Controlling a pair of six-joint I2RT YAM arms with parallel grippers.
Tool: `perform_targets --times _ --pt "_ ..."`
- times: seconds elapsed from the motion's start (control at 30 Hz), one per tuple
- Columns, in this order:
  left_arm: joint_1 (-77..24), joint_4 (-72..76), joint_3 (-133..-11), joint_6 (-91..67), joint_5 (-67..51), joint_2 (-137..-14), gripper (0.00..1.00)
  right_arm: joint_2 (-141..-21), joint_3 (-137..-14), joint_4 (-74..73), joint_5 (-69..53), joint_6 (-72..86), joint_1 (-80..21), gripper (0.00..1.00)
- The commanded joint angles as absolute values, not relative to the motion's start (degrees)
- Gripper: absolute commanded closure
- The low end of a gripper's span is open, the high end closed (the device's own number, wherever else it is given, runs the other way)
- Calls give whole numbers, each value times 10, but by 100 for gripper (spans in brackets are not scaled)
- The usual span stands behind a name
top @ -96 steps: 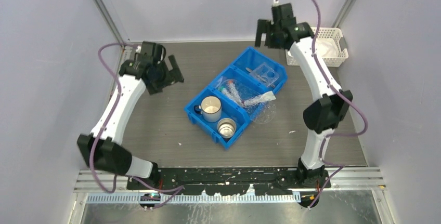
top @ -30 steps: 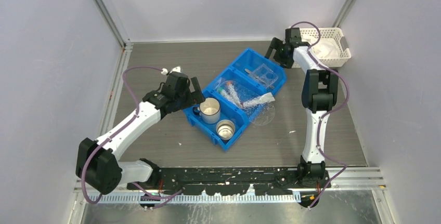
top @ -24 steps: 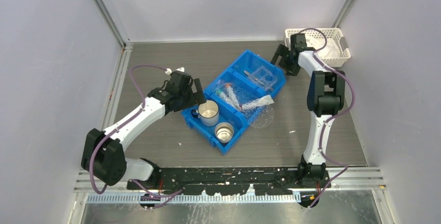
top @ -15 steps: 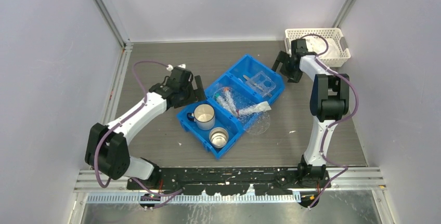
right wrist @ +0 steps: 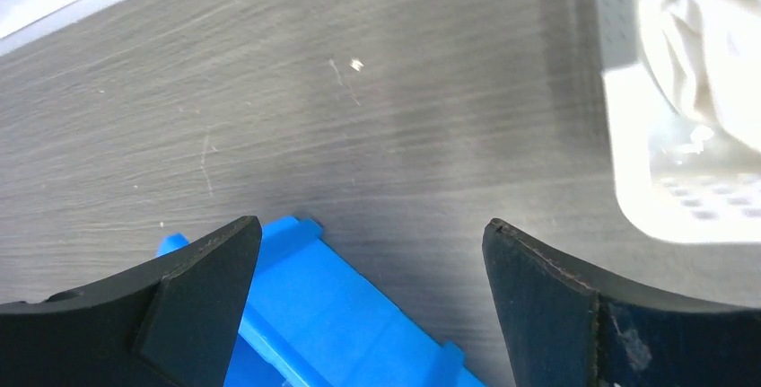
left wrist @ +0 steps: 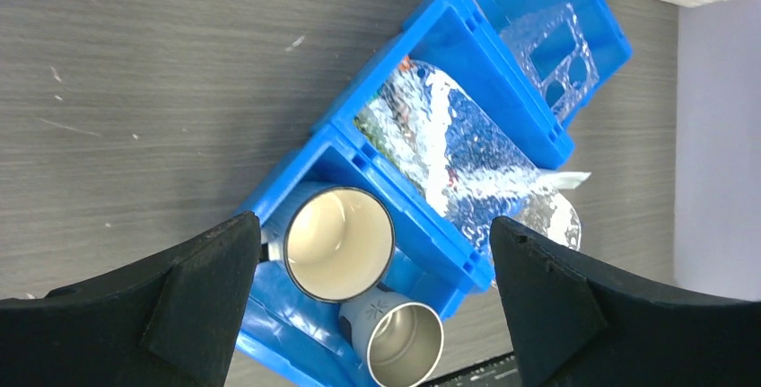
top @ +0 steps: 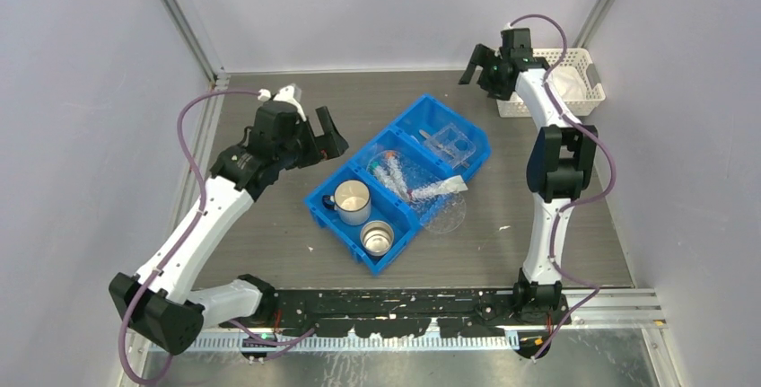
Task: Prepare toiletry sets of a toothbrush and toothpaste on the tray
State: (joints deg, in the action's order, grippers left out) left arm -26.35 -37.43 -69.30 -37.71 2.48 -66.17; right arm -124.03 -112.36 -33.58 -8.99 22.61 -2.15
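Observation:
The small clear tray lies in the far compartment of the blue bin; it also shows in the left wrist view. The clear-wrapped toiletry sets lie heaped in the middle compartment, one end sticking out over the bin's right wall; the left wrist view shows them too. My left gripper is open and empty, above the table just left of the bin. My right gripper is open and empty, above the table beyond the bin's far corner.
A white mug and a steel cup stand in the bin's near compartment. A round clear plastic piece lies on the table against the bin's right side. A white lattice basket with white cloth sits at the far right.
The bin has slid a little toward the front left. My left gripper has moved a little toward the bin. My right gripper has moved down.

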Motion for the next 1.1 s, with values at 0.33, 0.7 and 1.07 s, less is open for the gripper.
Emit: perform_targets --times 0.33,0.7,1.07 --pt "-266 -360 -583 -417 -43 -627 0 -1322 -1250 -352 -154 144 -118 0" --pt "-269 -351 -562 -419 -45 -618 0 -1317 -1220 -319 -146 143 -151 0" --pt "-270 -343 -546 -435 -54 -620 0 -1308 -1210 -351 -105 105 -167 0"
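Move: From the right hand, the tray's far corner lies about 11 cm left, 5 ahead and 9 below; the plastic holder is some 10 cm back and 6 left, the white basket 10 ahead and 22 right. From the left hand, the tray's near end is about 8 cm back, straight in line and 22 below, with the white mug almost underneath, 3 cm right, and the metal cup 10 back and 8 right. Sweep the open right gripper about 15 cm left, away from the white basket, swinging it some 20 degrees counter-clockwise so its fingers come round towards the tray's far corner. At the same time lower the open left gripper about 8 cm while drawing it back 4, tipping it slightly further down, over the mug end of the tray. Keep both grippers wide open. ##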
